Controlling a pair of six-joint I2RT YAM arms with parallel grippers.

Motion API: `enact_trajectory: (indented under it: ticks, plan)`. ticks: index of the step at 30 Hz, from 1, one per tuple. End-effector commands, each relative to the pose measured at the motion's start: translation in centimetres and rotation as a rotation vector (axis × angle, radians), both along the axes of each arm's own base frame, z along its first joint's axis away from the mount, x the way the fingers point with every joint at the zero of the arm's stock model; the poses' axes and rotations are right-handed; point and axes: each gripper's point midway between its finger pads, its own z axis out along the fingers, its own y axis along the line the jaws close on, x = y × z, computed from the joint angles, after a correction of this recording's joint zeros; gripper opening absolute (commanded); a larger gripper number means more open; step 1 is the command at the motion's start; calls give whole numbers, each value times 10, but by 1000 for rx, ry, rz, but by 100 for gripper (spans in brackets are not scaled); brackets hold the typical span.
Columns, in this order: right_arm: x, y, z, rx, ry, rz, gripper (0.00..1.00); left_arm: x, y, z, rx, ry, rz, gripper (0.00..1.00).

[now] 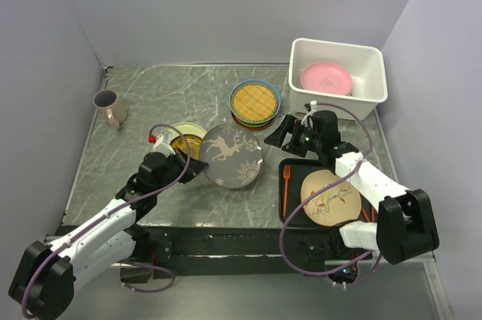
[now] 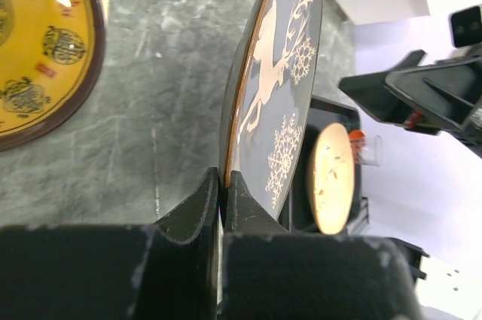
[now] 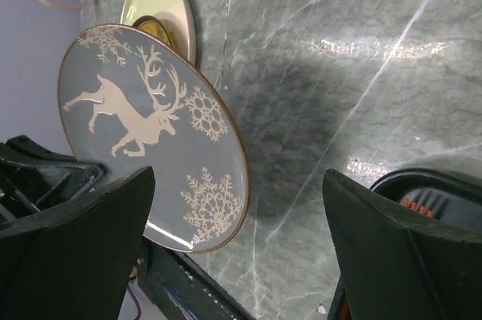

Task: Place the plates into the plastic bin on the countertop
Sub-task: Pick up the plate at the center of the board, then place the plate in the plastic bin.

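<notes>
My left gripper [image 1: 197, 163] is shut on the left rim of the dark grey deer plate [image 1: 231, 156], which it holds tilted just above the countertop [image 1: 151, 94]. In the left wrist view the fingers [image 2: 203, 199] pinch the rim of that plate [image 2: 282, 86]. My right gripper [image 1: 285, 136] stands open just right of the plate, with nothing between its fingers [image 3: 83, 237]; the deer plate [image 3: 151, 132] lies ahead of them. The white plastic bin [image 1: 376, 71] at the back right holds a pink plate [image 1: 326, 77]. A yellow lattice plate [image 1: 254, 102] tops a small stack behind.
A yellow-green plate [image 1: 188, 139] with a brown dish on it sits behind the left gripper. A mug [image 1: 111, 107] stands at the far left. A black tray [image 1: 290, 207] at the near right carries a cream plate [image 1: 330, 197] and an orange fork [image 1: 286, 188].
</notes>
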Motion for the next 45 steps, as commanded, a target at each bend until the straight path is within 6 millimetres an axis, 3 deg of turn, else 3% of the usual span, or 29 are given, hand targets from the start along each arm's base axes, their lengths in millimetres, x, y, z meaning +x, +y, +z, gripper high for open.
enact_trajectory:
  ticks: [1, 9, 19, 27, 36, 39, 40, 42, 45]
  plan:
    - [1, 13, 17, 44, -82, 55, 100, 2, -17, 69, -200, -205, -92, 1]
    - [-6, 25, 22, 52, -101, 104, 100, -8, -29, 79, -283, -238, -189, 1]
    - [-10, 37, 15, 70, -89, 153, 99, -13, -27, 87, -301, -267, -207, 1]
    - [-16, 51, 20, 132, -107, 227, 88, -16, -28, 90, -355, -273, -230, 1]
    - [-21, 63, 19, 185, -92, 293, 62, -16, -26, 90, -355, -275, -224, 1]
    - [-22, 65, 20, 198, -95, 304, 38, -14, -24, 87, -350, -266, -217, 1]
    - [-22, 67, 19, 201, -93, 309, 22, -14, -24, 88, -351, -269, -218, 1]
    - [-22, 67, 19, 202, -90, 310, 4, -14, -24, 86, -350, -262, -217, 1]
    - [-22, 68, 18, 199, -90, 312, 0, -13, -23, 83, -346, -257, -212, 1]
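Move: My left hand already pinches the dark reindeer plate by its near-left rim; its middle is about 10 cm to the right, 4 cm ahead and 2 cm lower. From my empty, open right hand the plate's middle lies some 14 cm left, 6 cm back and slightly below. The pie stack is roughly 15 cm ahead of that hand and 7 cm left, the tray 18 cm back and 21 cm right, both some 8 cm lower. I bring my right hand about 6 cm left and a little back to the held plate, turning some 20 degrees counter-clockwise and rolling its left side up, and only late shut the wide-open fingers, pinching the far right rim. My left hand keeps its grip, eases a couple of centimetres right and back and rises slightly, tilting its right side up about 15 degrees, before partly returning. ##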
